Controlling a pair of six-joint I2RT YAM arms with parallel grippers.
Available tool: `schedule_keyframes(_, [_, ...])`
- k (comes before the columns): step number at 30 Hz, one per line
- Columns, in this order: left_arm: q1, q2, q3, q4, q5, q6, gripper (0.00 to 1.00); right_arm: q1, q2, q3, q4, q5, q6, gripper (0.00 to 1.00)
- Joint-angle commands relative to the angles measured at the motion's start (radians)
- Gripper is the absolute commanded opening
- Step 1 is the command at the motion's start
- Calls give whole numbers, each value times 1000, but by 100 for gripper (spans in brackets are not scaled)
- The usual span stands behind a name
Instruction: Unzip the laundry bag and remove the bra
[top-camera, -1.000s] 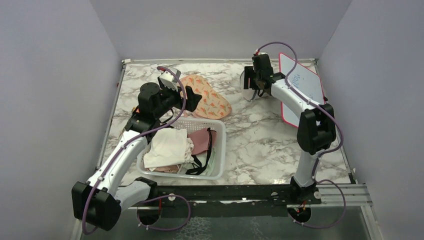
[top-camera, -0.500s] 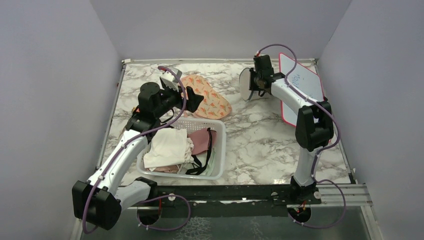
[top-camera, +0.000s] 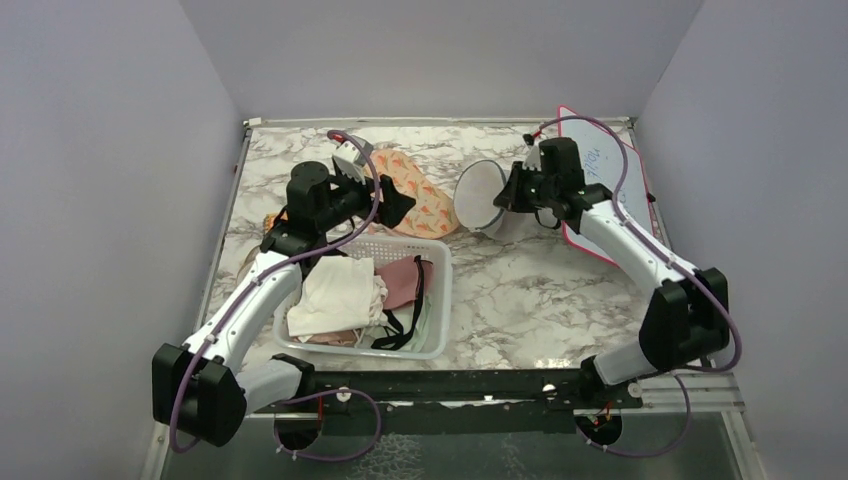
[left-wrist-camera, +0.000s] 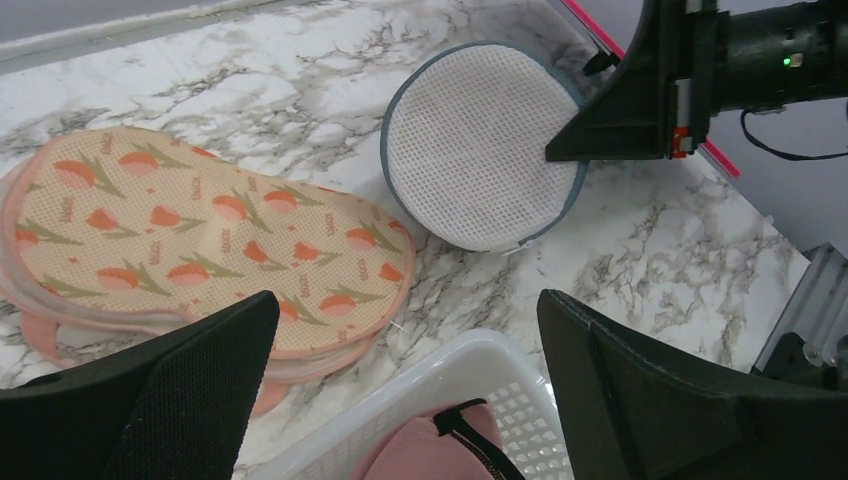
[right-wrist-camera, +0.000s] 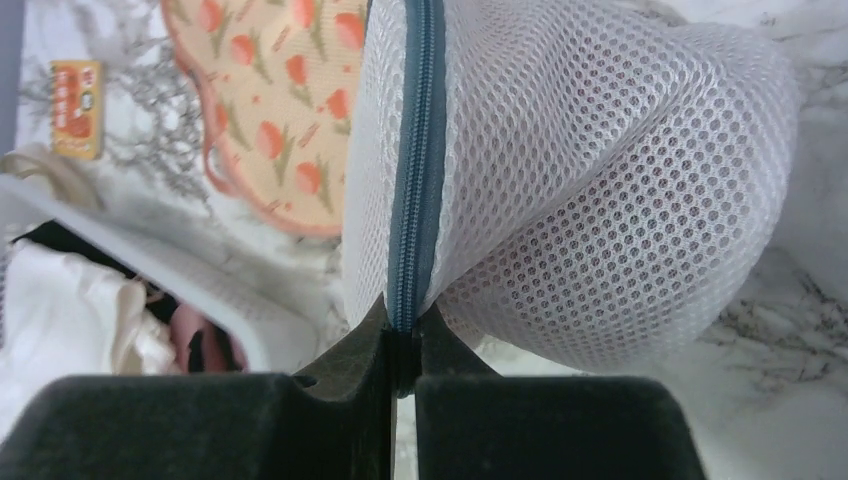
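The laundry bag (top-camera: 480, 196) is a white mesh cylinder with grey-blue piping, at the back middle of the table. It also shows in the left wrist view (left-wrist-camera: 480, 145) and the right wrist view (right-wrist-camera: 580, 170). My right gripper (top-camera: 512, 192) is shut on the bag's grey-blue zippered rim (right-wrist-camera: 412, 200) and holds the bag on its side, a round end facing left. My left gripper (top-camera: 392, 204) is open and empty above the far edge of the white basket (left-wrist-camera: 455, 375). The dark red bra is hidden.
The white slatted basket (top-camera: 440, 300) near the left arm holds a white cloth (top-camera: 335, 295) and a dusty pink garment with black straps (top-camera: 405, 280). A peach patterned pouch (top-camera: 425, 200) lies behind it. A red-rimmed whiteboard (top-camera: 610, 165) lies at the back right.
My right gripper has pulled the laundry bag left and nearer, toward the table's middle. My left gripper has shifted slightly right.
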Motion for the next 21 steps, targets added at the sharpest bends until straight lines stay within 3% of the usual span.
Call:
schedule_keyframes(1, [-35,14,7,27,57,-8,99,3,-150,-95,3,-103,47,1])
schedule_keyframes(7, [-165,7,-33,65,40,62,99,3,-354,-212,-68,-125,63,1])
schedule_keyframes(13, [-408,-73,-189,205,-75,253,99,3,-520,-312,-93,-188,133,1])
schedule_keyframes(17, [-575,-111,-274,250,-146,443,98,3,-560,-369,-69,-291,163,1])
schedule_keyframes(21, [-730,-111,-295,188,-201,793,90,3,-579,-344,-127,-270,124,1])
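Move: The laundry bag's zip pull, on its near end, is about 17 cm to the right of the open left hand, nearly level in reach and some 12 cm lower. The laundry basket's middle lies roughly 16 cm back and 8 cm left of that hand; the orange bag lies below it, about 5 cm farther out. From the right hand, already pinching the zipped edge, the pull is some 5 cm back, 4 cm left and slightly below. Back towards the base, about 14 cm and rising slightly, the right hand draws the pinched laundry bag, its wrist rolling a little. Meanwhile the left hand speeds up, sweeping back some 16 cm, right and down over the basket's right side, turning about 35 degrees clockwise to point its still wide-open fingers at the zip pull. ##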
